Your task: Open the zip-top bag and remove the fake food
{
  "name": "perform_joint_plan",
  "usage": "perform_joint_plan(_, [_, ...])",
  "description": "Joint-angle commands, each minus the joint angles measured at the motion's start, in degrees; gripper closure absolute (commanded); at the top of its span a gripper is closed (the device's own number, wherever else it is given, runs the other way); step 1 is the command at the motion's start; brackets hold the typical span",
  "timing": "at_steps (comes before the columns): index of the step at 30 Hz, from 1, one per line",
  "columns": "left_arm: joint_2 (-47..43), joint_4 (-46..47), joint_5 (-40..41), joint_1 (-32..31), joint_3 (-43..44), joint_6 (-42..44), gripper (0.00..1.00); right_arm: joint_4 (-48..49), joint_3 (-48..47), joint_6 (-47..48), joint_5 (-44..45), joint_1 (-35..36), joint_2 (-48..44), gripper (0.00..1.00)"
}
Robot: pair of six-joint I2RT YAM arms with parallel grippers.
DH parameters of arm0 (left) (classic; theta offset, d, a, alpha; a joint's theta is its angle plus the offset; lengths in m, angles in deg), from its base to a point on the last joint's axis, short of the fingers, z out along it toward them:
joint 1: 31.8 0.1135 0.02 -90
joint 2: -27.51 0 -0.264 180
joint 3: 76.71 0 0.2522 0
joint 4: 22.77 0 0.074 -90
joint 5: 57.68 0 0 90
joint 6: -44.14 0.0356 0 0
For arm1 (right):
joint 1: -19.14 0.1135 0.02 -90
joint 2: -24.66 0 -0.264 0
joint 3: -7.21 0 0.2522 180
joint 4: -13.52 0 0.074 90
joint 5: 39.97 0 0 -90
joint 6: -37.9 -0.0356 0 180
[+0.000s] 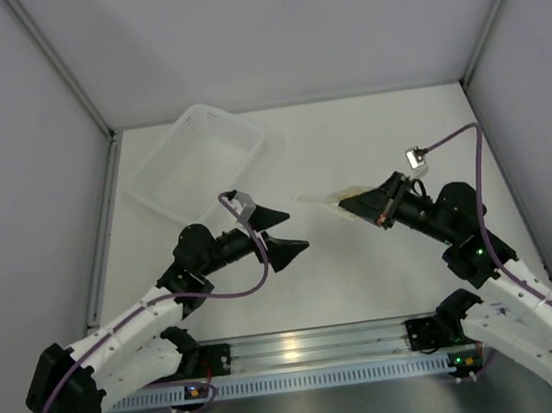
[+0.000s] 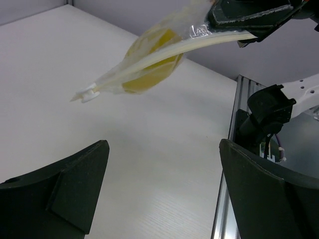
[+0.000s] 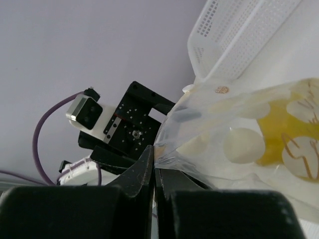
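My right gripper is shut on one corner of the zip-top bag and holds it off the table, stretched out toward the left. In the right wrist view the closed jaws pinch the clear plastic edge of the bag. The yellow fake food sits inside it. Seen from the left wrist, the bag hangs edge-on, with the fake food in it and a white zip slider at its free end. My left gripper is wide open, a short way left of the bag and touching nothing.
A translucent white basket tray stands at the back left of the table, tilted against the corner; its mesh wall also shows behind the bag. The aluminium rail runs along the near edge, between the arm bases.
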Motion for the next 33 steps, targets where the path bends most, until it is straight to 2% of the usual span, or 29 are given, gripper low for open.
perform_joint_plan(1, [-0.5, 11.13, -1.54, -0.21, -0.46, 2.8, 0.02, -2.55, -6.6, -0.2, -2.29, -0.69, -2.1, 1.0])
perform_joint_plan(8, [0.56, 15.25, -6.02, -0.21, 0.42, 3.06, 0.02, -5.8, -12.67, -0.9, -7.38, -0.69, -2.71, 1.0])
perform_joint_plan(11, [0.03, 16.84, -7.25, -0.21, 0.86, 0.96, 0.02, -5.97, -13.64, -1.96, -8.18, -0.69, -3.85, 1.0])
perform_joint_plan(15, [-0.06, 24.11, -10.41, -0.21, 1.3, -3.68, 0.02, -4.31, -14.34, -3.28, -9.05, -0.6, -5.18, 1.0])
perform_joint_plan(19, [0.73, 28.52, -12.18, -0.73, 2.35, -7.39, 0.04, -0.1, -14.69, -5.82, -11.42, -0.6, -5.27, 1.0])
perform_joint_plan(26, [0.74, 30.2, -12.09, -1.61, 4.55, -8.1, 0.05, 2.37, -15.4, -8.55, -14.42, -0.16, -5.26, 1.0])
perform_joint_plan(31, [2.05, 30.2, -13.76, -3.02, 6.74, -7.14, 0.02, 4.31, -14.87, -10.31, -14.77, 0.28, -5.88, 1.0])
perform_joint_plan(33, [2.67, 30.99, -13.85, -3.98, 7.19, -6.35, 0.04, 5.54, -14.96, -11.01, -15.38, 0.54, -5.53, 1.0])
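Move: The bag's white zip slider, at the free end of the zip, is about 6 cm ahead of the open left hand, 2 cm to its right and some 4 cm higher. The fake food, still inside the bag, lies about 6 cm ahead, 9 cm to the right and 3 cm above that hand. From the right fingers, already shut on the zip's other end, the slider is roughly 10 cm left, 2 cm ahead and 3 cm lower. Lift both hands together about 11 cm, keeping the right fingers pinched on the bag, and draw the right hand back some 8 cm while turning it counter-clockwise. Bring the left gripper back only about 6 cm, jaws wide open, tilting its fingertips up roughly 20 degrees and swinging them clockwise, so that the slider end comes nearer its jaws. ##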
